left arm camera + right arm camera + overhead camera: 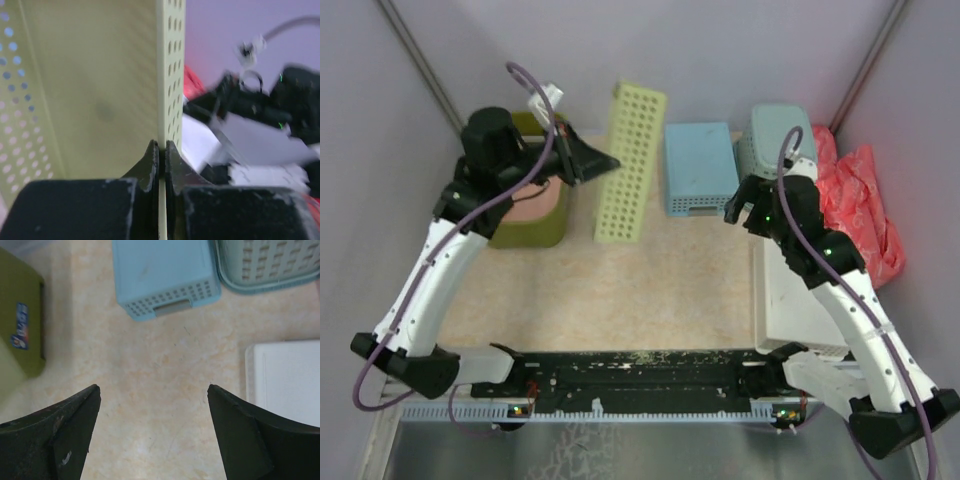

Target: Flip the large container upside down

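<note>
An olive-green tub sits at the table's left under my left arm, which hides part of it. Its olive side with a blue sticker shows at the left edge of the right wrist view. My left gripper is not on it. It is shut on the thin perforated wall of the large container, a light-green tray, which it holds tilted in the air just right of the tub. My right gripper hangs open over bare table with nothing between its fingers.
A blue perforated basket lies base-up behind the table's middle, also seen in the right wrist view. A pale teal basket stands to its right. A red bag and a white box fill the right side.
</note>
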Controlling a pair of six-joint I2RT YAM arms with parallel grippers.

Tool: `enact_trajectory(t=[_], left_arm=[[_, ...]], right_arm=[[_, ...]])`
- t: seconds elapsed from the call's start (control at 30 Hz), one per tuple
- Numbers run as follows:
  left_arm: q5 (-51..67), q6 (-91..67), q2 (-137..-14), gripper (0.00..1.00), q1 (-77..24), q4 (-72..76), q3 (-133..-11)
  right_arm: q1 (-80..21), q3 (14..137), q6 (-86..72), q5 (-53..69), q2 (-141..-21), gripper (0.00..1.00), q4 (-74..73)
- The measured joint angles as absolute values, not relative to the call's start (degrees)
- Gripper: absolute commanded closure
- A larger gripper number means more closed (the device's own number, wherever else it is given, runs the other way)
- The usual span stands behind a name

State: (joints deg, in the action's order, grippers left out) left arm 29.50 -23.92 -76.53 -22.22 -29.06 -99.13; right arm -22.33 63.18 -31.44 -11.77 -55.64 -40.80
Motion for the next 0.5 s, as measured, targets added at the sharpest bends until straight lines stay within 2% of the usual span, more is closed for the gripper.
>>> enact_trajectory(t=[0.13,0.3,0.4,0.5], left_arm=[[37.28,-36.71,-71.68,1.00,-29.65,-15.57,-81.56],[43.13,-54.39,-70.70,1.00,-31.92,4.21,-61.47],[44.56,-64.01,-72.42,1.00,-32.51,16.86,-54.30],[46.15,-70.96,-74.72,1.00,-33.50,25.93,-52.60]], right_arm=[[-22.33,71.55,-30.57,-15.55,-53.89,0.11,-42.59],[-22.33,76.73,-29.39,-19.44,-52.71,0.11,-45.21],[-22.33,77.38,-28.86,-20.38,-51.57,0.11,-46.06],[-22.33,77.38,-28.51,-20.80,-51.00,0.11,-46.81]])
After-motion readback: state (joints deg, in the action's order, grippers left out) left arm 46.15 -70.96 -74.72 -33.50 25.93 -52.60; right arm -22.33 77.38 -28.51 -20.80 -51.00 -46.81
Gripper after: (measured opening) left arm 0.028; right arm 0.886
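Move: The left gripper already holds the light-green basket by a long wall. The clear table it is bound for lies about 45 cm below, 17 cm right and 5 cm back; the blue basket is 21 cm right, 15 cm ahead, and the olive bin 23 cm left, 11 cm ahead. From the open right gripper, the light-green basket is some 21 cm left, 3 cm ahead and 10 cm higher; the blue basket is 18 cm ahead, 5 cm left. Bring the left gripper down about 13 cm while drawing it back and to the right, away from the olive bin, keeping the pinch on the light-green basket's wall. Swing the fingers clockwise to point right, rolling the basket's far end down. Raise the open right gripper some 10 cm, easing it slightly right and tipping its fingers up about 15 degrees. ##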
